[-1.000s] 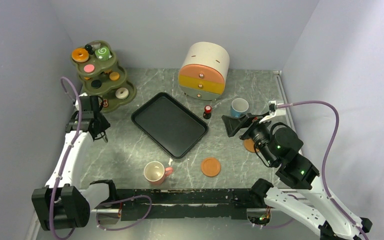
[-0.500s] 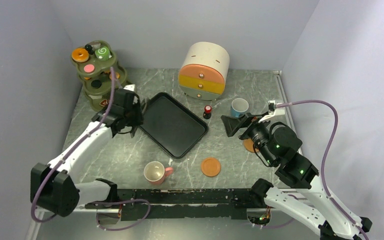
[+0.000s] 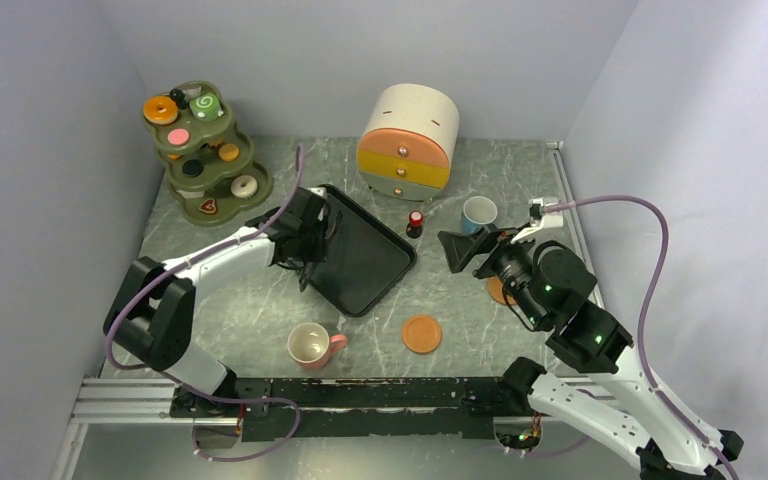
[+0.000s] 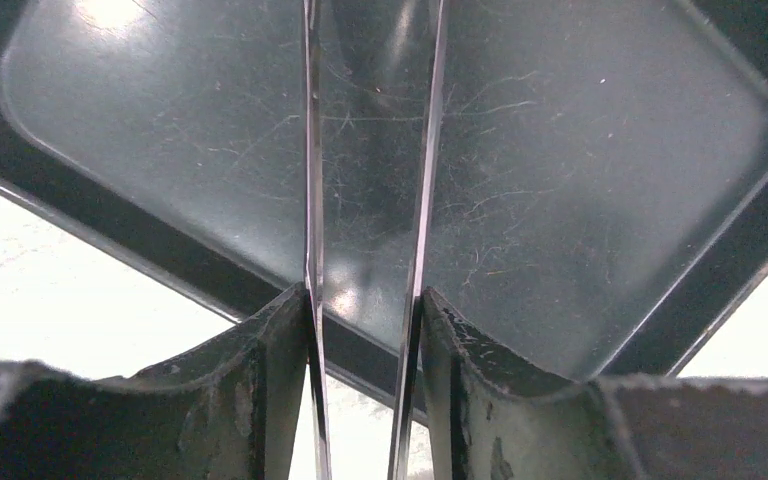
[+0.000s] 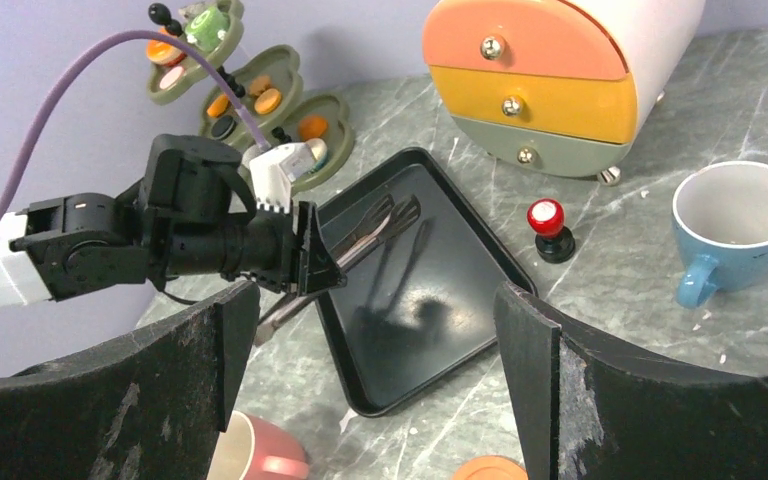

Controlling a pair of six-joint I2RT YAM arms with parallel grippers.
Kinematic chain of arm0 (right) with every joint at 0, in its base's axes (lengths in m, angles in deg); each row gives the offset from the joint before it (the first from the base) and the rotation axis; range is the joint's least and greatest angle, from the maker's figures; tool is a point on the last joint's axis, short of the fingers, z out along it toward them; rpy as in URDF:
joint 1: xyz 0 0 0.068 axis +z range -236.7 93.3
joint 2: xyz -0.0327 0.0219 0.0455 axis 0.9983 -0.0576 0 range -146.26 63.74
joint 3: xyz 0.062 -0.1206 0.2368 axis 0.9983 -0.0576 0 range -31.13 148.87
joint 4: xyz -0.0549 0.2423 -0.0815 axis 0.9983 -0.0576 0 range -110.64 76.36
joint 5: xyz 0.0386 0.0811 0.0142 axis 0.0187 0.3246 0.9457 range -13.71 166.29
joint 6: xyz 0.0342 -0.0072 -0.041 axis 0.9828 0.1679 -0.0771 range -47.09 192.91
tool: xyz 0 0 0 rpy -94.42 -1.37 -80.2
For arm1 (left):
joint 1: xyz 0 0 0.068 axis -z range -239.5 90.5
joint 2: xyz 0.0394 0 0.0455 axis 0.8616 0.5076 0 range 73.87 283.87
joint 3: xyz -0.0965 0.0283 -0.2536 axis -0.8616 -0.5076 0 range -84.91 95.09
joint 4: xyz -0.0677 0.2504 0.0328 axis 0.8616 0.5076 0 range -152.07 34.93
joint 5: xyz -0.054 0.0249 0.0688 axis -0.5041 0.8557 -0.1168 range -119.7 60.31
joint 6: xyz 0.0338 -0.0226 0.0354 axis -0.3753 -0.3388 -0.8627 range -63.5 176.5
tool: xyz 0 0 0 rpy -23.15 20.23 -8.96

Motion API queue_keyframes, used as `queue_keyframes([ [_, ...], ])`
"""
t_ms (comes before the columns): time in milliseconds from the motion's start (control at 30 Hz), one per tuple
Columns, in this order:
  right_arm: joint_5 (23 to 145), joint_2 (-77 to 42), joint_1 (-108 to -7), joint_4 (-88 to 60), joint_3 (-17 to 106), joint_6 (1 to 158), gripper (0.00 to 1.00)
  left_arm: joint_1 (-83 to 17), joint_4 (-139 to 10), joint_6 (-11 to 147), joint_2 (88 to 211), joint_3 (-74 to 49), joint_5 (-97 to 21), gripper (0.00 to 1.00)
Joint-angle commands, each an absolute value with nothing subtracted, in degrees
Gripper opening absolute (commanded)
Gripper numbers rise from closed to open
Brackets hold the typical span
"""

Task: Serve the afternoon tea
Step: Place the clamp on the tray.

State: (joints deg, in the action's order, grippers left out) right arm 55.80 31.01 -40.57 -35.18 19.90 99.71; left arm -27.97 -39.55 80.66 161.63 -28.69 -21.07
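Note:
My left gripper (image 3: 310,248) (image 4: 365,300) is partly open around a pair of thin metal tongs (image 4: 425,150) (image 5: 375,222), whose blades reach out over the black tray (image 3: 360,270) (image 4: 580,150). The toy pastries sit on the olive tiered stand (image 3: 222,205): an orange doughnut (image 3: 160,109), a green swirl roll (image 3: 205,104), a white doughnut (image 3: 244,186). The pink cup (image 3: 310,344) stands near the front, the blue cup (image 3: 479,212) (image 5: 735,220) at the right. One orange saucer (image 3: 422,333) lies in front; another (image 3: 500,292) is half hidden under my right arm. My right gripper (image 3: 470,248) (image 5: 372,292) hangs open and holds nothing.
A rounded drawer chest (image 3: 408,140) in cream, orange, yellow and green stands at the back. A small red-capped bottle (image 3: 415,223) sits between the tray and the blue cup. Walls close in on the left, right and back.
My left arm has swung right from beside the tiered stand to the tray's left edge, carrying the tongs. The right arm has barely moved.

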Motion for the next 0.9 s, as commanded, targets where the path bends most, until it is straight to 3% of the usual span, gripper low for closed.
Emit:
queue_keyframes([
  [0,55.7,30.3,-40.9,-36.3,21.8,99.4,0.91,-26.7,-42.1,80.6,163.3,-27.7,-18.7,0.49],
  [333,56.1,30.2,-40.8,-35.7,20.7,99.7,0.91,-26.2,-40.0,80.6,162.0,-28.5,-18.1,0.65],
  [867,56.4,29.5,-40.8,-33.6,20.2,98.5,0.91,-25.5,-38.1,82.8,160.4,-27.8,-17.9,0.72],
])
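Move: The left hand still holds the clamp, prongs ahead, low over the tray's near-left rim; the middle of the tray lies about 6 cm ahead, 6 cm to the right and some 4 cm below. The pink mug stands roughly 18 cm straight back from this hand, the red-topped stamp about 13 cm ahead and 23 cm to the right. From the right hand the tray is some 18 cm ahead, 25 cm left and 30 cm below. The left hand sinks the last 1 cm or so to the tray with the clamp, its forked ends forward over the tray floor and its closed end sticking out past the near-left rim, and then all but stands there with the wrist held steady. Meanwhile the fingers open steadily from a little under half to about seven tenths, easing their squeeze on the clamp's two legs so that the hand can let go, while the hand creeps back and up by only about half a centimetre. ##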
